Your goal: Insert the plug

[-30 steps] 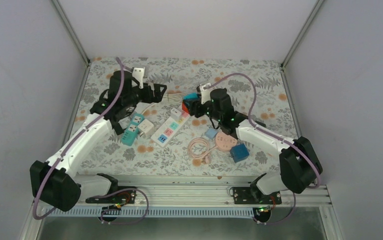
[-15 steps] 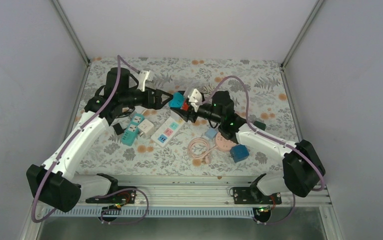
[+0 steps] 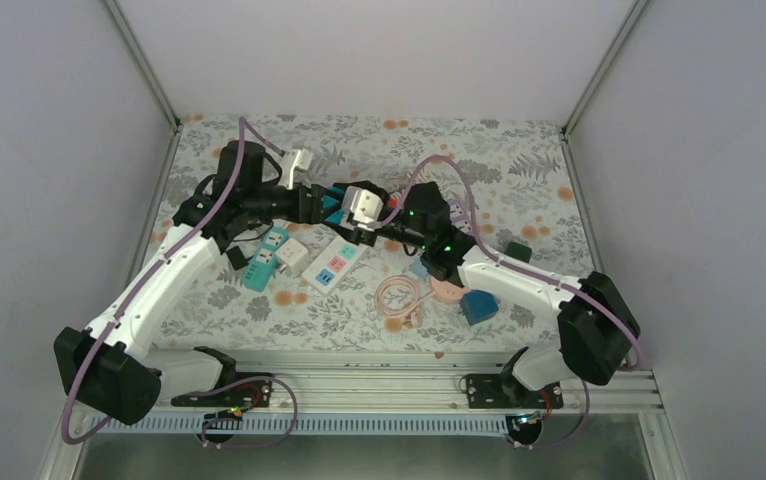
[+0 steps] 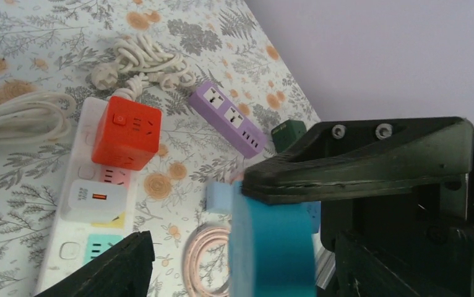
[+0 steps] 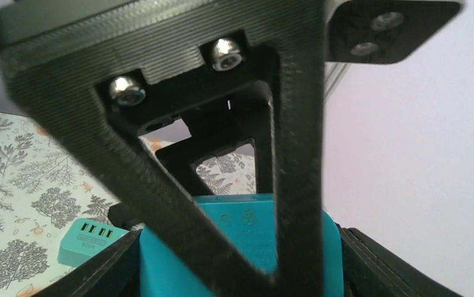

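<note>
The plug is a teal block point(image 4: 271, 247) held up above the mat between the two arms. My right gripper point(image 5: 237, 247) is shut on the teal block point(image 5: 265, 223), with a finger against each side. My left gripper point(image 4: 244, 247) stands open around the same block from the other direction, with a gap showing at its left finger point(image 4: 107, 269). In the top view the two grippers point(image 3: 334, 205) meet over the white power strip point(image 3: 337, 260), and only a sliver of the teal block point(image 3: 331, 207) shows. A red cube point(image 4: 126, 131) sits on the strip's far end point(image 4: 92, 204).
A purple strip point(image 4: 227, 119), a white cable bundle point(image 4: 138, 59) and a green adapter point(image 4: 287, 131) lie beyond. A pink cable coil point(image 3: 399, 297), a blue cube point(image 3: 479, 305) and teal sockets point(image 3: 264, 258) lie on the flowered mat.
The right arm has swung left and lifted the teal block toward the left arm. The left gripper has come in to meet it, and its jaws have narrowed around the block.
</note>
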`<action>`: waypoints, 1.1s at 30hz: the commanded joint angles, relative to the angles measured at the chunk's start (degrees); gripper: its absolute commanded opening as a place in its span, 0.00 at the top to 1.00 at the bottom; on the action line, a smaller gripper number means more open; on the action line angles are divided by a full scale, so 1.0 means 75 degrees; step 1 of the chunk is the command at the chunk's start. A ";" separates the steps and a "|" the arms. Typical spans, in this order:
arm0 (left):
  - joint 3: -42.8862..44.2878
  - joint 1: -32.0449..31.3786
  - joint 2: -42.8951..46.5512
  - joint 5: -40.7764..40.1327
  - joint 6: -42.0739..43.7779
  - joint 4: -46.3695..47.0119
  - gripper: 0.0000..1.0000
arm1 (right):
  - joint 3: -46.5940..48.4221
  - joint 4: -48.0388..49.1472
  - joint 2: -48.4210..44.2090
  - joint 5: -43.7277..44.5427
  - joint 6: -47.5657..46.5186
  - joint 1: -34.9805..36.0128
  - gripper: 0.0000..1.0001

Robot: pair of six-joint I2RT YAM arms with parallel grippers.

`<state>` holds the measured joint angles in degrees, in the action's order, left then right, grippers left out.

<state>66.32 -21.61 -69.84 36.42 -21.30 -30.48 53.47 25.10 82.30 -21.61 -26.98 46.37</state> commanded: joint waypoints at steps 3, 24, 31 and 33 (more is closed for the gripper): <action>-0.0172 -0.0144 0.0179 -0.0309 -0.0036 -0.0347 0.35 | 0.0611 0.0174 0.0424 0.0434 -0.0527 0.0287 0.35; -0.0145 -0.0203 -0.0071 -0.0543 0.0330 -0.0477 0.98 | 0.1201 -0.0505 0.0587 0.0362 0.0045 0.0343 0.20; -0.0069 -0.0191 -0.0054 -0.0913 0.1059 -0.0486 0.98 | 0.0463 -0.0923 -0.0428 0.0047 0.0515 0.0061 0.02; -0.0078 -0.0190 -0.0084 -0.0916 0.1256 -0.0446 0.98 | 0.0416 -0.1269 -0.0828 0.0017 0.0997 -0.0097 0.02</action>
<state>65.06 -22.96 -70.13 30.59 -16.16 -33.89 57.95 17.61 82.67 -20.36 -25.69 47.51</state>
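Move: The blue plug, still pinched in the right gripper, sits about 3 cm to the right of the left hand and 2 cm lower, level in reach. The red adapter is some 8 cm ahead, 10 cm right and 22 cm below the left hand; the white power strip's middle is about 27 cm down and 3 cm right. From the right hand, the plug is about 1 cm left, and the left gripper's grasp point some 4 cm left and 1 cm up. Push the right gripper about 2.5 cm left, feeding the blue plug between the left gripper's open fingers, while the left hand sinks about 3 cm. Close the left fingers onto the plug's sides; once they grip, open the right fingers wide and draw that hand back right some 2 cm, off the plug. ##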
